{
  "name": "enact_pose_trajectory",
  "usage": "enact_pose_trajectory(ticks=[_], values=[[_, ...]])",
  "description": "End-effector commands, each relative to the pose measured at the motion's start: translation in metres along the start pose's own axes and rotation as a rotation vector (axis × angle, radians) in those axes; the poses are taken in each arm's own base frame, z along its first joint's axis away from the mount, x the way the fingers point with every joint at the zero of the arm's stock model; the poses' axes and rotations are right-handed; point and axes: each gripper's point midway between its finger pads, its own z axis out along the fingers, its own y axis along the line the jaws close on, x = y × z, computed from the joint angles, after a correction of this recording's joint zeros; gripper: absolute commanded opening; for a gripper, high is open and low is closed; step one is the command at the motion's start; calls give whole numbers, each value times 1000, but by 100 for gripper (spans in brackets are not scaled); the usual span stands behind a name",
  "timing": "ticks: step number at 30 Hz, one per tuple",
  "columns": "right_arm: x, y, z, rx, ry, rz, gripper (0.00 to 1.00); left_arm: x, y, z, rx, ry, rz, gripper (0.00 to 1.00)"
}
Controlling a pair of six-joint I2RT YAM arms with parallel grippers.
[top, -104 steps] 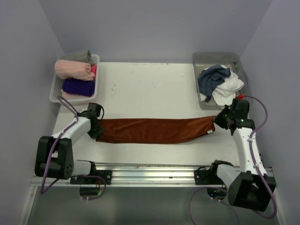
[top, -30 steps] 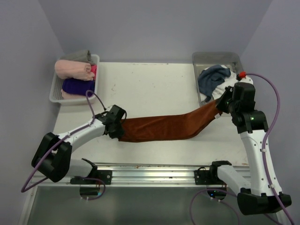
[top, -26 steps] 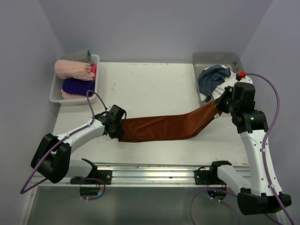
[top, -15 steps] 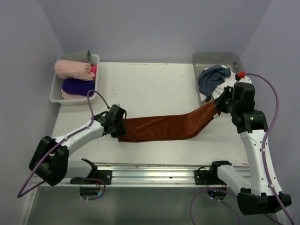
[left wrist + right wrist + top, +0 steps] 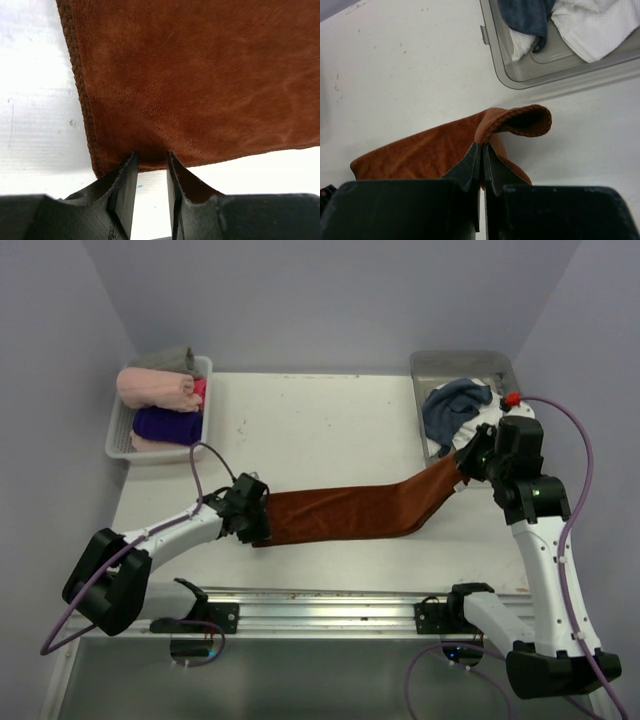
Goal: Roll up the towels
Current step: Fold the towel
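Observation:
A rust-brown towel (image 5: 350,510) stretches across the table's middle, its left part flat and its right end raised. My right gripper (image 5: 466,462) is shut on that end's hem (image 5: 492,127), which curls over above the fingertips (image 5: 482,146). My left gripper (image 5: 260,524) sits at the towel's left end. Its jaws stand a little apart, and its tips (image 5: 151,156) touch the near edge of the towel (image 5: 190,80), with bare table showing between them. A slate-blue towel (image 5: 450,405) (image 5: 525,15) and a white towel (image 5: 590,25) lie crumpled in the grey bin.
The grey bin (image 5: 460,357) stands at the back right, close behind my right gripper. A white basket (image 5: 118,437) at the back left holds a pale pink roll (image 5: 155,388) and a purple roll (image 5: 165,424). A metal rail (image 5: 320,605) runs along the near edge.
My left gripper's jaws have parted and it has shifted slightly right at the towel's left end. The right gripper holds the raised end as before.

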Motion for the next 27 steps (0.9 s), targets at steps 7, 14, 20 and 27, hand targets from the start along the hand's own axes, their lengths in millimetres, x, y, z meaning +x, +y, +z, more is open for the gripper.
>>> enact_pose_trajectory(ticks=[7,14,20,27], values=[[-4,6,3,-38,-19,-7,0,-5,8,-10,-54,-22,11,33],[-3,35,0,-188,11,-14,0,-39,3,-38,-82,-134,18,35],[13,92,0,-340,56,-65,0,-45,31,-27,-107,-111,-127,33],[60,178,-2,-525,154,-146,0,-37,51,-5,-144,-65,-208,30]])
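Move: The towel's left end, where both hands are headed, lies about 5 cm left of the left hand and 4 cm ahead, barely 1 cm lower; its near-left corner is 5 cm left and 1 cm back. From the right hand, holding the raised right end, that left end is some 48 cm left, 3 cm back and 27 cm below. The towel's bend on the table sits about 9 cm left, 3 cm back and 27 cm down; the grey bin's middle is 27 cm ahead, 11 cm right. The towel's right end, still pinched in the shut right fingers, is swung left some 15 cm at nearly level height towards the left end, speeding up as the wrist turns counter-clockwise almost 30 degrees. Meanwhile the left hand lifts from the towel's near edge, hops left about 6 cm and slightly forward, turning a little counter-clockwise, then lowers at the left edge, fingers staying partly open. ##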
